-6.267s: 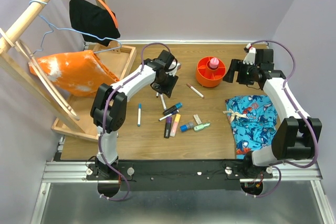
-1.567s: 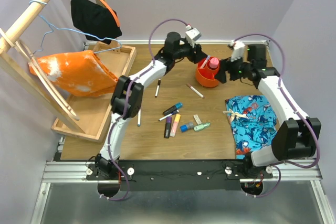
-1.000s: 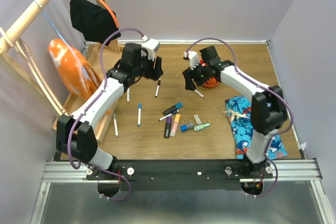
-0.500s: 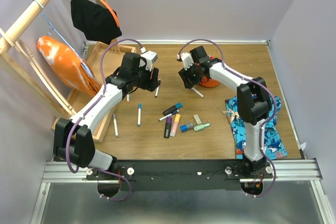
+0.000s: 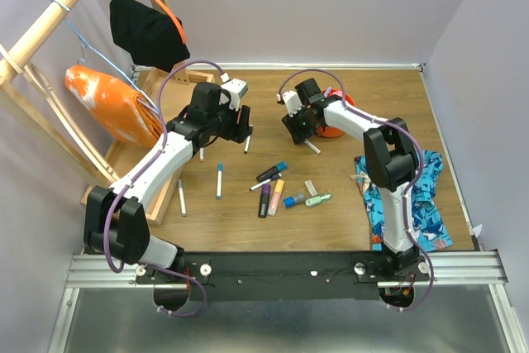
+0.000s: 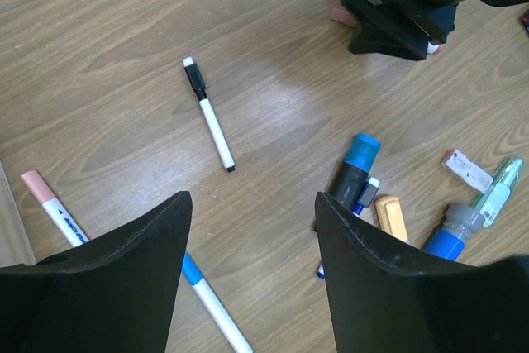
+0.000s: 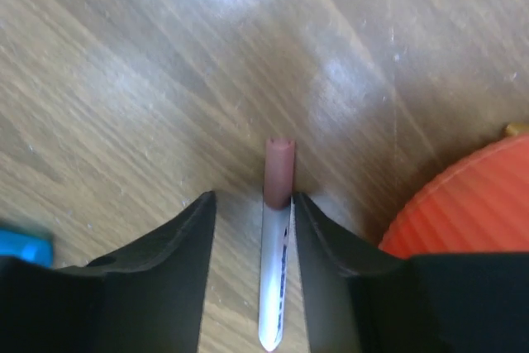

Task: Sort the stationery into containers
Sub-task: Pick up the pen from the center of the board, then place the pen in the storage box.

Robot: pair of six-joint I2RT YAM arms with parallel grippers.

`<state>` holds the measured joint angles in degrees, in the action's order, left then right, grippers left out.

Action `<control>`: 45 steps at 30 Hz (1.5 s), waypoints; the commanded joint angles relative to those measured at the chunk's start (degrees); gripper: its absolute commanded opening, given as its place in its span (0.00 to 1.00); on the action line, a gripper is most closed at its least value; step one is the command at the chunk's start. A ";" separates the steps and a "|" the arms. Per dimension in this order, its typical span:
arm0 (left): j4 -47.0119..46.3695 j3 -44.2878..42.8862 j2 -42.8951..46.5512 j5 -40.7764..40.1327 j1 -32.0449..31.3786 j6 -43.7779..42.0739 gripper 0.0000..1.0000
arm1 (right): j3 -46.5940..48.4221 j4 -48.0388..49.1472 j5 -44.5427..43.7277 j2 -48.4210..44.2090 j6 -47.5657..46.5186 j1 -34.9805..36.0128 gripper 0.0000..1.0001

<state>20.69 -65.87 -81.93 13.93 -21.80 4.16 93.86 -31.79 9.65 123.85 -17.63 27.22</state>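
Note:
My right gripper [image 7: 252, 200] is down on the table with its jaws astride a white pen with a red cap [image 7: 277, 245]. The right finger touches the pen and a wide gap shows on the left. The orange-red pot [image 7: 463, 204] stands just right of it, partly hidden by the right arm [image 5: 335, 130] in the top view. My left gripper [image 6: 252, 204] hovers open and empty. A black-capped pen [image 6: 208, 125] lies ahead of it, a blue-capped pen [image 6: 211, 303] below. Markers [image 6: 351, 171] and a small eraser [image 6: 467, 169] lie in a loose cluster [image 5: 277, 183].
A light-wood tray [image 5: 157, 179] and a wooden rack stand at the left, with an orange cloth [image 5: 107, 109] and a black cloth [image 5: 147, 31] on hangers. A blue patterned cloth [image 5: 397, 192] lies at the right. Two more pens [image 5: 181, 197] lie beside the tray.
The right gripper's jaws have narrowed around the red-capped pen and its arm has moved far across and down to the table. The left arm has risen and shifted. The orange cloth has swung on its hanger.

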 commanded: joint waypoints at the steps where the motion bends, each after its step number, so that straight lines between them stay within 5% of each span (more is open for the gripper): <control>1: -1.35 0.21 0.19 0.39 0.27 0.58 0.70 | 3.25 -3.18 0.80 4.02 -1.00 0.46 0.47; 8: -1.61 0.21 -0.86 1.18 0.27 0.76 0.70 | 2.99 -6.35 4.41 3.07 -2.06 1.60 0.01; 15: -1.88 -1.37 -1.83 1.10 0.27 0.76 0.70 | 5.63 -6.02 12.57 -8.06 -0.13 1.69 0.01; 21: -2.84 -4.00 -4.64 4.95 0.18 0.85 0.72 | -10.32 19.80 18.30 -23.46 7.25 0.73 0.01; 29: -4.07 -4.36 -5.35 8.13 0.18 1.28 0.72 | -23.61 50.00 1.09 -30.60 12.96 -0.77 0.01; 35: -3.02 -4.10 -4.91 8.13 0.18 0.67 0.72 | -28.21 67.01 -14.90 -27.27 13.94 -0.77 0.01; 45: -3.46 -3.74 -5.34 7.86 0.01 0.49 0.73 | -26.54 70.29 -20.02 -22.08 13.50 -1.47 0.01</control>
<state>17.91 -69.23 -87.13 20.43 -21.80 4.75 66.06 33.26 -5.21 99.37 -4.47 26.13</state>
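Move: The pen lies almost under the open right fingers, which straddle it just below its reddish cap; its middle is about 2 cm back, 3 cm right and 1 cm below. The red container stands roughly 6 cm ahead and 9 cm right of the right hand, the blue-capped marker about 10 cm back and 8 cm left. From the left hand, the pen is some 19 cm right, 4 cm ahead and 17 cm lower. The right fingers shut on the pen just below its cap and keep their pinch. The hand eases a little back and left, climbs steeply about 25 cm off the table, then swings some 10 cm forward and 6 cm right beside the container while the wrist tips up until the fingers point level and forward. The empty left hand drifts about 3 cm right, fingers open. ##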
